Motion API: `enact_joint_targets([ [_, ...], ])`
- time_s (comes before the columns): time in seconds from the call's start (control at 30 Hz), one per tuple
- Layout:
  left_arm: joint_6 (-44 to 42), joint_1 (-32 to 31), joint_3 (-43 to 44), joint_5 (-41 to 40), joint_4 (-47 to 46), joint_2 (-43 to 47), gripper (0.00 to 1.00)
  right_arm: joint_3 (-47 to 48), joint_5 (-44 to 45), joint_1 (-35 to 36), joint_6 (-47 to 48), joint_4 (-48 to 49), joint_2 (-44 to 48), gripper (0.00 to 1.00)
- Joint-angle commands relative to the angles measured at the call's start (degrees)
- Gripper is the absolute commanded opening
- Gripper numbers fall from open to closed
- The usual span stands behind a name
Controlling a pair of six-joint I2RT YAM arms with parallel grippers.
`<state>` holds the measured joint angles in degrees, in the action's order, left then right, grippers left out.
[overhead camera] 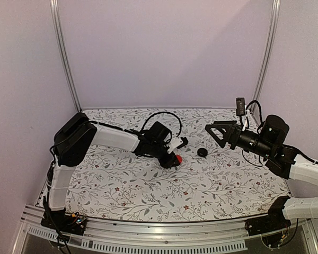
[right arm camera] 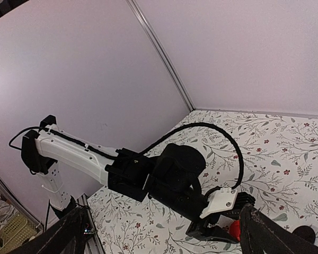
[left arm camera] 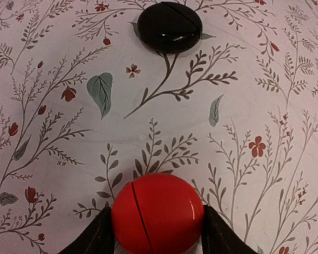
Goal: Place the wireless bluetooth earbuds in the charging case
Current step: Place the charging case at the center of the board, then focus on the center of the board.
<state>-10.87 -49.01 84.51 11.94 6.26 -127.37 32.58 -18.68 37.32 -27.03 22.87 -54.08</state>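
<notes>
My left gripper (overhead camera: 172, 160) is opening around a round red charging case (left arm camera: 158, 214), one finger at each side. The case is closed, with its seam line showing, and sits low at the table surface (overhead camera: 178, 159). A round black case (left arm camera: 169, 26), also closed, lies on the table just ahead of it (overhead camera: 202, 152). My right gripper (overhead camera: 214, 136) is open and empty, held in the air to the right of the black case and pointing left. No loose earbuds show in any view.
The table is covered with a floral cloth (overhead camera: 148, 196), with pale walls at the back and sides. In the right wrist view the left arm (right arm camera: 148, 174) and its black cable (right arm camera: 222, 132) stretch across the cloth.
</notes>
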Motion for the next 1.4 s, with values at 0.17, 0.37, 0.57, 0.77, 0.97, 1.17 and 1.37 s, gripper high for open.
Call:
enact_joint_targets([
  [0.17,1.8,1.9,1.2,1.2,4.7,0.4,0.98,-0.1,-0.6,-0.5,1.1,-0.6,-1.3,0.99],
  [0.37,3.3,2.1,-2.7,-1.9,2.4,12.3,1.0,1.1,-4.9,-3.2,2.8,-1.5,-3.4,0.99],
  [0.57,10.4,7.5,-5.6,4.2,2.4,25.7,1.0,4.2,-11.7,-11.1,3.1,-3.3,-6.9,0.99],
  [0.77,28.7,22.1,-12.4,14.2,-0.6,34.5,1.0,5.6,-16.3,-21.9,3.3,-5.5,-8.3,0.99],
  [0.97,34.4,29.3,-23.9,3.2,-2.1,43.9,1.0,2.4,-18.7,-30.2,2.7,-5.4,-8.8,0.99],
  [1.17,39.0,32.4,-34.2,1.5,-5.1,47.7,1.0,-5.7,-16.9,-30.9,2.5,-0.7,-8.4,0.99],
  [1.37,41.2,32.6,-38.7,2.1,-10.0,47.4,1.0,-7.7,-16.6,-30.9,1.6,1.5,-9.4,0.99],
])
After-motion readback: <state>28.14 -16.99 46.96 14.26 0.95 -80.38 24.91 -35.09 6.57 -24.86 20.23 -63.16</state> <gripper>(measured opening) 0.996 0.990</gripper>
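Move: The red charging case is still between my left fingers, right at the hand point, low over its spot in the middle of the board. The black case sits about 12 cm to my left hand's right and 4 cm farther out. From my empty, open right hand, the red case lies some 9 cm ahead, 9 cm to the left and about 28 cm below. I open my left fingers wide to let go of the red case, then lift about 25 cm and swing left nearly 30 cm with a little forward, the wrist turning counter-clockwise, before sinking roughly 11 cm while clear of the case. My right hand, still open and empty, draws right about 12 cm, forward and then down, tipping its fingers lower. ##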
